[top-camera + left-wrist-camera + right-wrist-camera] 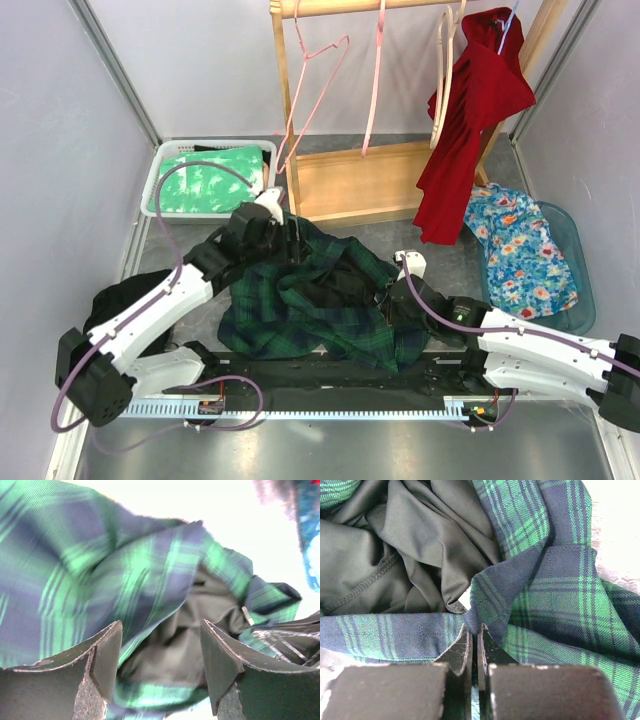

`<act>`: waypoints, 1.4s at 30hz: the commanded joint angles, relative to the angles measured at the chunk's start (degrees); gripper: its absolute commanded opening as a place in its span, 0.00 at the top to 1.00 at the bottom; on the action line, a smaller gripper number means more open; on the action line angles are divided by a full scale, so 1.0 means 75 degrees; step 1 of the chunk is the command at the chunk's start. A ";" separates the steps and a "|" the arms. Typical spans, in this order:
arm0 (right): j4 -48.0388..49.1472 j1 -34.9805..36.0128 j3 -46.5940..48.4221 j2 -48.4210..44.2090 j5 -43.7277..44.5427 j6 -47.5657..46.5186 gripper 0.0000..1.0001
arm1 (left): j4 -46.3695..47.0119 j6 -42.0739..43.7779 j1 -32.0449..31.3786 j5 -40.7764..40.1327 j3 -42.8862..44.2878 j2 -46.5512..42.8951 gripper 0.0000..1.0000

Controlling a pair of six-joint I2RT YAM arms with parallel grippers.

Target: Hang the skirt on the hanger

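The green and navy plaid skirt (310,295) lies bunched on the table between my arms, its dark lining showing. My left gripper (283,228) is open at the skirt's far edge. In the left wrist view the skirt (125,575) and lining fill the space just beyond the open gripper (160,655). My right gripper (392,287) is at the skirt's right side. In the right wrist view it (475,630) is shut, pinching a fold of the skirt (540,595) at its tips. Empty pink hangers (318,75) hang on the wooden rack (285,110) behind.
A red garment (470,130) hangs at the rack's right end. A white basket (160,170) with green cloth stands at the back left. A teal tub (575,250) with floral cloth is at the right. A black cloth (105,300) lies at the left.
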 commanded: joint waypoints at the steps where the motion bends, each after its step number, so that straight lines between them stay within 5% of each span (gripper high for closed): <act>1: 0.0274 0.0035 -0.0104 -0.0176 -0.0035 0.0142 1.00 | 0.0699 0.0868 -0.0071 0.0984 0.0414 0.0823 0.30; 6: 0.0275 0.0023 -0.0105 -0.0259 0.0012 0.0095 1.00 | 0.1145 0.1220 -0.0679 0.0672 0.0613 0.1690 0.30; 18: 0.0204 0.0023 -0.0233 -0.0516 0.0047 0.0177 1.00 | 0.0713 0.0694 -0.1606 -0.2526 0.1386 0.3672 0.32; 22: 0.0017 0.0023 -0.0233 -0.0680 0.0164 0.0224 1.00 | 0.0196 0.0120 -0.1595 -0.3757 0.1586 0.3767 0.46; 27: -0.0053 0.0023 -0.0245 -0.0751 0.0223 0.0236 1.00 | 0.0172 0.0118 -0.1595 -0.3924 0.1516 0.3404 0.63; 32: -0.0065 0.0035 -0.0221 -0.0786 0.0246 0.0259 1.00 | 0.0032 0.0341 -0.1595 -0.3783 0.1574 0.3497 0.98; 42: -0.0673 0.0023 0.0164 -0.1067 0.0843 0.0423 1.00 | -0.0506 0.0318 -0.1595 -0.3771 0.1750 0.2420 0.98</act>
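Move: Below the open left hand lies the skirt's far-left rim, the plaid fold beside the dark lining: about 4 cm ahead, 3 cm right and 9 cm down. The lining's middle is roughly 4 cm back, 11 cm right and 11 cm down; the laundry basket some 17 cm ahead and 18 cm left, the rack base 18 cm ahead and 17 cm right, both about 11 cm down. From the right hand that rim is about 13 cm ahead, 18 cm left, level. Swinging right and down about 7 and 9 cm towards the skirt's rim, the open left hand then hooks forward and back left some 3 cm, rolling its left side up about 25 degrees. Its fingers shut on the plaid fold, then rise about 2 cm. The right hand keeps its pinch on the skirt by the white label, easing up a centimetre. ##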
